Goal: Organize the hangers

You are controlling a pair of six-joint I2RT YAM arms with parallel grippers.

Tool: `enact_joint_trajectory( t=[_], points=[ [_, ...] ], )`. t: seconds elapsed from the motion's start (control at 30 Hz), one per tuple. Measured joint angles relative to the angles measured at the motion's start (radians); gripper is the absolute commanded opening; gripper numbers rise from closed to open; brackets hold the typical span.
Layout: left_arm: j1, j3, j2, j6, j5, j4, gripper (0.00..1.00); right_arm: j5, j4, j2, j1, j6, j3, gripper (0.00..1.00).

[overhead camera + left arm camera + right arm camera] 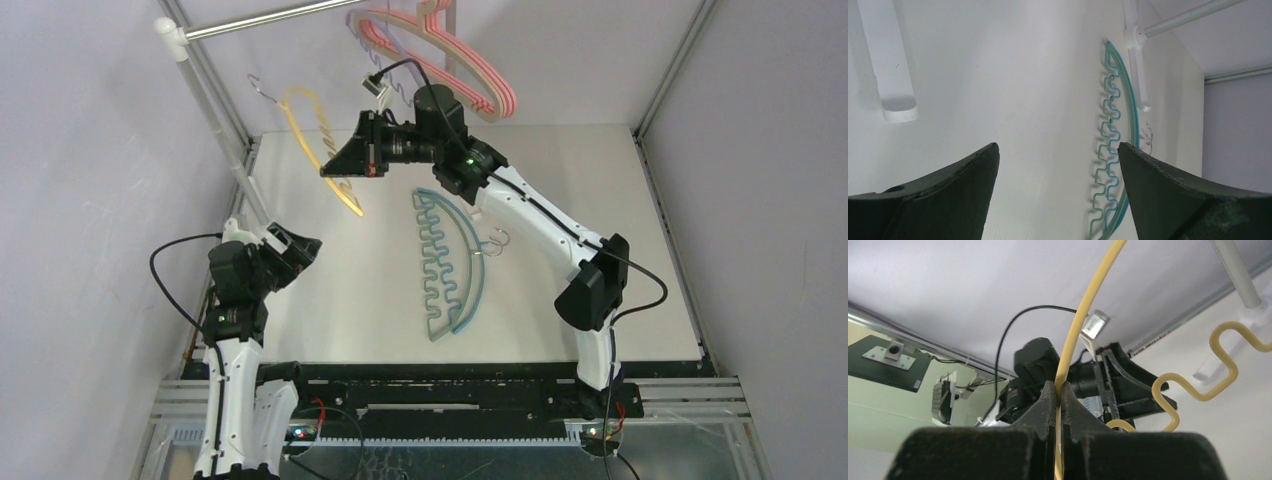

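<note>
My right gripper is shut on the thin bar of a yellow hanger, holding it in the air above the table's far left. In the right wrist view the fingers pinch the yellow hanger, whose wavy bar curves off to the right. A teal and a green hanger lie stacked flat on the table's middle. Pink, tan and lavender hangers hang at the back. My left gripper stands open and empty at the table's left edge, with the teal hanger lying to its right.
A silver rail runs along the top from a white post that leans over the table's left side. The post's foot shows ahead of the left gripper. Grey walls close in on both sides.
</note>
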Motion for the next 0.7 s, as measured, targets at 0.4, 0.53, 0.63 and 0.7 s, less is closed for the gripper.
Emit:
enact_joint_trajectory(
  t=[0.4,0.53,0.63,0.7],
  points=[
    [0.000,-0.020,0.038,0.001,0.001,0.033,0.93,-0.039,0.097,0.000,-0.036,0.048,0.110,0.00],
    [0.000,-0.024,0.050,0.001,0.004,0.041,0.93,-0.039,0.111,0.024,-0.055,0.064,0.165,0.00],
    [0.000,-0.024,0.053,0.002,0.004,0.047,0.93,-0.038,0.135,0.069,-0.074,0.078,0.230,0.00],
    [0.000,-0.024,0.058,0.002,0.005,0.049,0.93,-0.032,0.148,0.109,-0.088,0.091,0.277,0.00]
  ],
)
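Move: The right hand holds the yellow hanger. The stretch of rail its hook is going to lies some 17 cm ahead, about 6 cm left and 12 cm above. Along the rail, the purple hanger hangs about 22 cm ahead and 8 cm right, and the pink hangers about 24 cm ahead and 15 cm right, both near hand height. From the left hand, that same stretch of rail is about 19 cm ahead, 3 cm right and 33 cm up. Still pinching the yellow hanger by its curved side, the right hand raises it about 9 cm towards the rail, then adds some 4 cm forward as the lift slows. The left-pointing fingers tip up about 15 degrees on the way and stay shut, bringing the hook end up to the rail. ##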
